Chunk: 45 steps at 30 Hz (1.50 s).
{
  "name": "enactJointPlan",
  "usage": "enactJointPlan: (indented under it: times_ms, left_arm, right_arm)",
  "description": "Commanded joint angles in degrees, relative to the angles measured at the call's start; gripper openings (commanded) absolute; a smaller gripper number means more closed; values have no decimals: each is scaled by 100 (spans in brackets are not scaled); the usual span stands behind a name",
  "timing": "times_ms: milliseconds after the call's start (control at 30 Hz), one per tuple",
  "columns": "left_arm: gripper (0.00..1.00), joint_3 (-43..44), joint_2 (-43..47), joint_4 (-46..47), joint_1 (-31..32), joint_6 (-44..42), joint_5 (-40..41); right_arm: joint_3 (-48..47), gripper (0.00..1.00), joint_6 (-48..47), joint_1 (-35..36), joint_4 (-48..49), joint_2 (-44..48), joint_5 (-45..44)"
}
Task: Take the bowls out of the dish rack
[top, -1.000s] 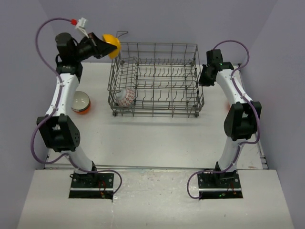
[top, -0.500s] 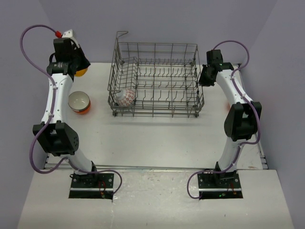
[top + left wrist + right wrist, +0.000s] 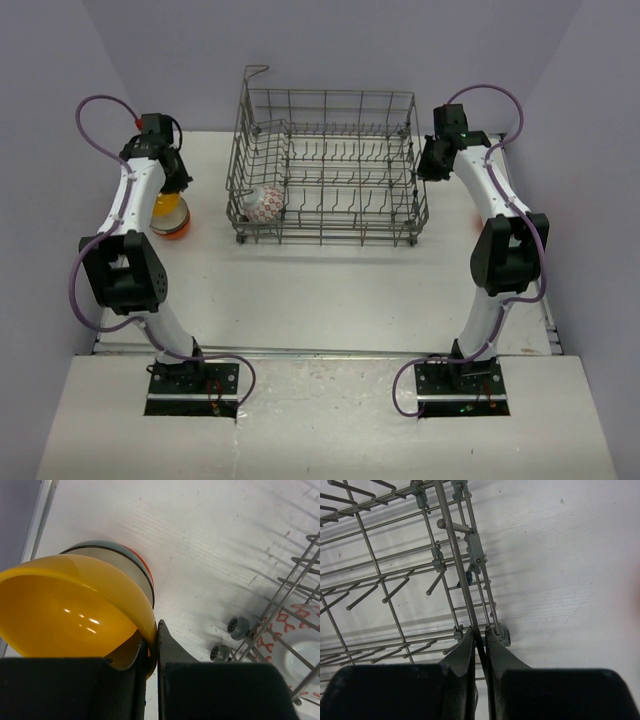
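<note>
My left gripper is shut on the rim of a yellow bowl. It holds the bowl tilted, right over an orange bowl with a pale inside that stands on the table left of the dish rack. The grey wire dish rack stands at the back middle. A white bowl with a red pattern lies in its front left corner. My right gripper is shut on a wire of the rack's right side.
The rack's small grey wheels rest on the white table. The table's left edge strip runs close beside the stacked bowls. Purple walls close in the back and both sides.
My left arm swung the yellow bowl from the rack's rear left corner out to the left, then down over the orange bowl. The right arm has not moved.
</note>
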<state>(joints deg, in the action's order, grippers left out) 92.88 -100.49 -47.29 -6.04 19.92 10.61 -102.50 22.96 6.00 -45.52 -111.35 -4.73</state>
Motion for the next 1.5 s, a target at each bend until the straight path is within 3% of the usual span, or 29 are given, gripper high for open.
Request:
enactJointPlan:
  times_ms: [0, 267, 433, 567, 833, 1467]
  left_arm:
    - [0, 484, -268, 70, -28, -41, 99]
    - [0, 1775, -1015, 61, -20, -23, -111]
    - [0, 2154, -1350, 255, -28, 12, -191]
    - [0, 3014, -2209, -114, -28, -164, -182]
    - [0, 2929, -2607, 439, -28, -559, 160]
    - [0, 3561, -3706, 413, -28, -727, 116]
  right_arm:
    - [353, 0, 367, -2, -827, -282, -72]
    - [204, 0, 271, 6, -906, -378, -107]
    - [116, 0, 209, -2, -985, -405, -168]
    - [99, 0, 191, -2, -1012, -370, -151]
    - [213, 0, 209, 24, -915, -414, -81]
    - [221, 0, 156, 33, -871, -326, -124]
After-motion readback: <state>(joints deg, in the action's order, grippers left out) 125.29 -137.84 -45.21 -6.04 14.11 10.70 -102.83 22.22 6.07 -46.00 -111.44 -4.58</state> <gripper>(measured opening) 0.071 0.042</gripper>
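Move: The left hand holds the yellow bowl by its rim. The free patch of table it is bound for lies about 12 cm ahead, 5 cm left and some 16 cm below. The bowl stack stands 2 cm ahead, 6 cm left and 13 cm down; the patterned bowl in the rack 3 cm ahead and 20 cm to the right. From the right hand, that patch is roughly 7 cm ahead and 62 cm left. Still pinching the yellow bowl by its rim, the left hand carries it forward about 13 cm from beside the stack to over the bare table beyond, dipping slightly and then arching a little upward on the way. Then it mostly sinks, ending some 10 cm lower than it began, with the fingers shut and the wrist's tilt almost unchanged. ##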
